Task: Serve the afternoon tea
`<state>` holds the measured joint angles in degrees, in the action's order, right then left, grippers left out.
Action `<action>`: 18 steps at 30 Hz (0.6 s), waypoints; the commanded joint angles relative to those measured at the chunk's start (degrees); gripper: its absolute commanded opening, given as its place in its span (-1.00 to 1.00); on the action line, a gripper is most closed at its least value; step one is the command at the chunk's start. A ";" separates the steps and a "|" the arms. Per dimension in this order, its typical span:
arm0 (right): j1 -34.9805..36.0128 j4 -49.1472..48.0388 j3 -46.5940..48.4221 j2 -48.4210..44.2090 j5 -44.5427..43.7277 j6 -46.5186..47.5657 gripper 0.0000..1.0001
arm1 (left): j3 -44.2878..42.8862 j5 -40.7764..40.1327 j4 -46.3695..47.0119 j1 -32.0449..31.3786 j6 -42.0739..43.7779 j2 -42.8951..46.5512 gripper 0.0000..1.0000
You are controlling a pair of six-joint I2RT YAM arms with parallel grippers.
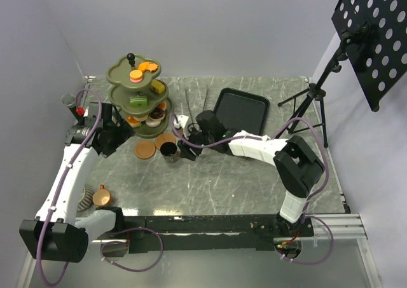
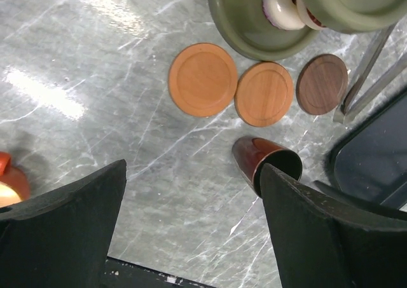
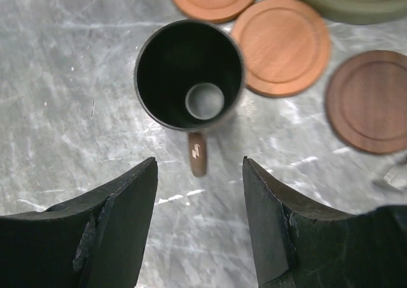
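Note:
The olive-green three-tier stand (image 1: 130, 96) at the back left carries small pastries (image 1: 137, 101). Two orange saucers (image 1: 145, 150) and a dark brown saucer (image 3: 367, 100) lie on the table in front of it. A dark cup (image 3: 189, 75) stands upright beside the saucers, its handle (image 3: 198, 153) pointing at my right gripper (image 3: 200, 167). That gripper is open, and the handle sits just ahead of its fingertips, untouched. My left gripper (image 2: 194, 180) hangs open over bare table with nothing between its fingers, left of the dark cup (image 2: 267, 164). A striped grey cup (image 1: 86, 200) and a copper cup (image 1: 102, 196) stand at the near left.
Metal tongs (image 1: 197, 100) lie behind the saucers, beside the black rectangular tray (image 1: 240, 110) at the back centre. A tripod (image 1: 315, 97) with a perforated black board (image 1: 375, 27) stands off the table's right rear corner. Grey walls close the back and left.

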<state>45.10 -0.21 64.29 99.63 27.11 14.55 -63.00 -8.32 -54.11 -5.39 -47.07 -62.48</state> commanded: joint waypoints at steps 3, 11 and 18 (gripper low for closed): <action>2.09 0.65 3.30 2.93 -1.36 4.70 0.22 | -0.54 1.72 -0.30 2.49 1.28 1.74 0.81; 2.10 -1.09 4.79 5.57 -2.33 5.41 -0.13 | -2.12 0.24 -1.53 3.01 1.71 2.45 0.81; 2.88 -1.55 6.19 7.06 -3.30 6.28 -0.28 | -1.51 0.23 -2.14 3.63 2.95 2.54 0.81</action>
<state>47.29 1.23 67.13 105.65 24.16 19.07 -63.02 -7.53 -55.61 -2.24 -45.63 -61.19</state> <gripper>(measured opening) 0.365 0.904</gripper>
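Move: The brown mug stands with its handle towards the right hand, its middle about 5 cm to that hand's left, level fore-and-aft, roughly 5 cm lower. From the same hand, the nearer light coaster is some 5 cm ahead and 7 to the left, the other light coaster 2 ahead and 14 left, the dark coaster about 9 ahead and 1 left, all about 9 cm down. From the left hand the mug lies about 17 cm right, 2 back and 13 below. The mug's handle comes between the right fingers as that hand sinks about 3.5 cm towards it, edging some 1 cm left to the mug and tipping only about 5 degrees. Once most of the way down, the fingers draw in quickly, to little more than half their starting gap, around the handle; a pinch can't be seen yet. ##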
